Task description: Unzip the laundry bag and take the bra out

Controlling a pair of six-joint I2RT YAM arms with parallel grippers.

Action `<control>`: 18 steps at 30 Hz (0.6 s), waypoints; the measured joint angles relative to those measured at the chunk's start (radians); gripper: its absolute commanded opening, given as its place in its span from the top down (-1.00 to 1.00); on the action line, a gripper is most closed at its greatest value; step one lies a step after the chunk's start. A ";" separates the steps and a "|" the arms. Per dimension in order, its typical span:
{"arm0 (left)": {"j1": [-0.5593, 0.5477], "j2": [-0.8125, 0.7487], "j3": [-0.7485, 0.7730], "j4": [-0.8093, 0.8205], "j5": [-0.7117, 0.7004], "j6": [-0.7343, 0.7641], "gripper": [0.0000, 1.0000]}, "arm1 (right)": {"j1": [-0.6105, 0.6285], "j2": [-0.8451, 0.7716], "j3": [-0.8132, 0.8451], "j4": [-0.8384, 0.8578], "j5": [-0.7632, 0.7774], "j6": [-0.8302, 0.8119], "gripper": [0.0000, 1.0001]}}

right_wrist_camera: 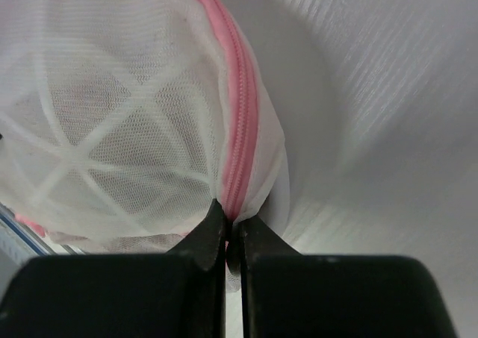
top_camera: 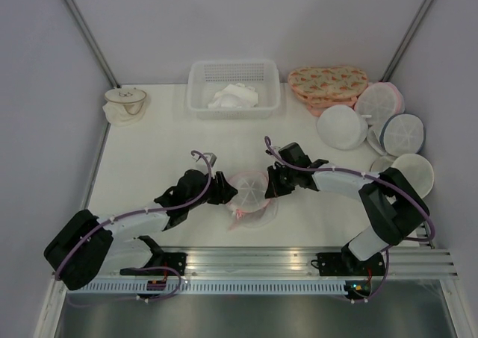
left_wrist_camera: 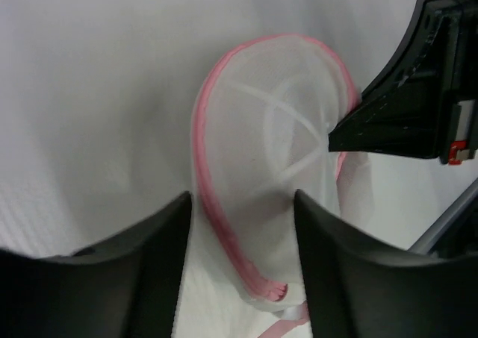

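Observation:
The laundry bag (top_camera: 251, 189), a round white mesh dome with a pink zip rim, stands tilted on its edge at the table's middle front, between both grippers. My right gripper (top_camera: 271, 186) is shut on the pink zip rim (right_wrist_camera: 240, 121) at the bag's right edge; its closed tips (right_wrist_camera: 232, 217) pinch the rim fabric. My left gripper (top_camera: 226, 194) is open at the bag's left side; in the left wrist view the pink rim (left_wrist_camera: 213, 196) runs between its spread fingers (left_wrist_camera: 168, 226) and the gripper (left_wrist_camera: 243, 204) grips nothing. The right gripper also shows in the left wrist view (left_wrist_camera: 407, 103). The bra is not visible.
A white basket (top_camera: 200, 92) holding a white cloth stands at the back centre. A floral orange-pink bag (top_camera: 327, 84) and several white round bags (top_camera: 342, 127) lie at the back right. A small white bag (top_camera: 125, 103) sits at the back left. A metal rail (top_camera: 299, 267) runs along the near edge.

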 measured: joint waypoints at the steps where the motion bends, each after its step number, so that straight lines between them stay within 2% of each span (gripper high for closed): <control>1: 0.000 0.011 0.000 0.016 0.011 0.004 0.31 | 0.001 -0.002 0.000 -0.002 0.005 0.000 0.99; 2: 0.000 0.022 0.000 0.032 0.030 0.004 0.76 | 0.001 -0.006 0.000 -0.004 0.013 0.000 0.99; 3: 0.000 0.032 0.000 0.045 0.043 0.002 0.95 | 0.003 -0.011 0.000 -0.014 0.034 -0.003 0.99; 9: 0.005 0.022 0.002 0.083 0.137 -0.009 0.95 | 0.005 -0.061 0.000 -0.078 0.119 0.001 0.99; 10: 0.005 0.011 0.002 0.079 0.152 -0.012 0.95 | 0.005 -0.076 0.000 -0.088 0.134 0.002 0.73; 11: 0.005 0.000 0.002 0.076 0.164 -0.018 0.95 | 0.006 -0.093 0.000 -0.098 0.147 0.004 0.40; 12: 0.005 -0.016 0.001 0.072 0.174 -0.024 0.95 | 0.008 -0.115 0.000 -0.107 0.166 0.007 0.21; 13: 0.005 -0.032 -0.001 0.069 0.186 -0.031 0.95 | 0.008 -0.136 0.000 -0.117 0.182 0.010 -0.11; 16: 0.003 -0.109 -0.019 0.053 0.186 -0.079 0.95 | 0.009 -0.232 0.000 -0.145 0.222 0.014 -0.64; 18: 0.002 -0.165 -0.042 0.032 0.170 -0.117 0.95 | 0.012 -0.318 0.000 -0.154 0.230 0.017 -0.70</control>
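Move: Held already by its right edge in the shut right fingers, the laundry bag has its middle about 6 cm to the left of the right hand, level with it front to back and barely lower. It lies some 7 cm to the right of the left hand and 2 cm below it, its left zip edge between the closing left fingers. The white basket stands about 34 cm straight ahead of the left hand; a round white bag lies 22 cm ahead and 26 cm right of the right hand. Closing on the zip edge at the bag's left, the left fingers pinch it and drift right, then carry it up about 4 cm and 3 cm back, with a slight roll. The right hand first keeps its pinch while easing to the right, then opens wide, lets go of the edge and rises some 7 cm, fingertips tilting forward. ##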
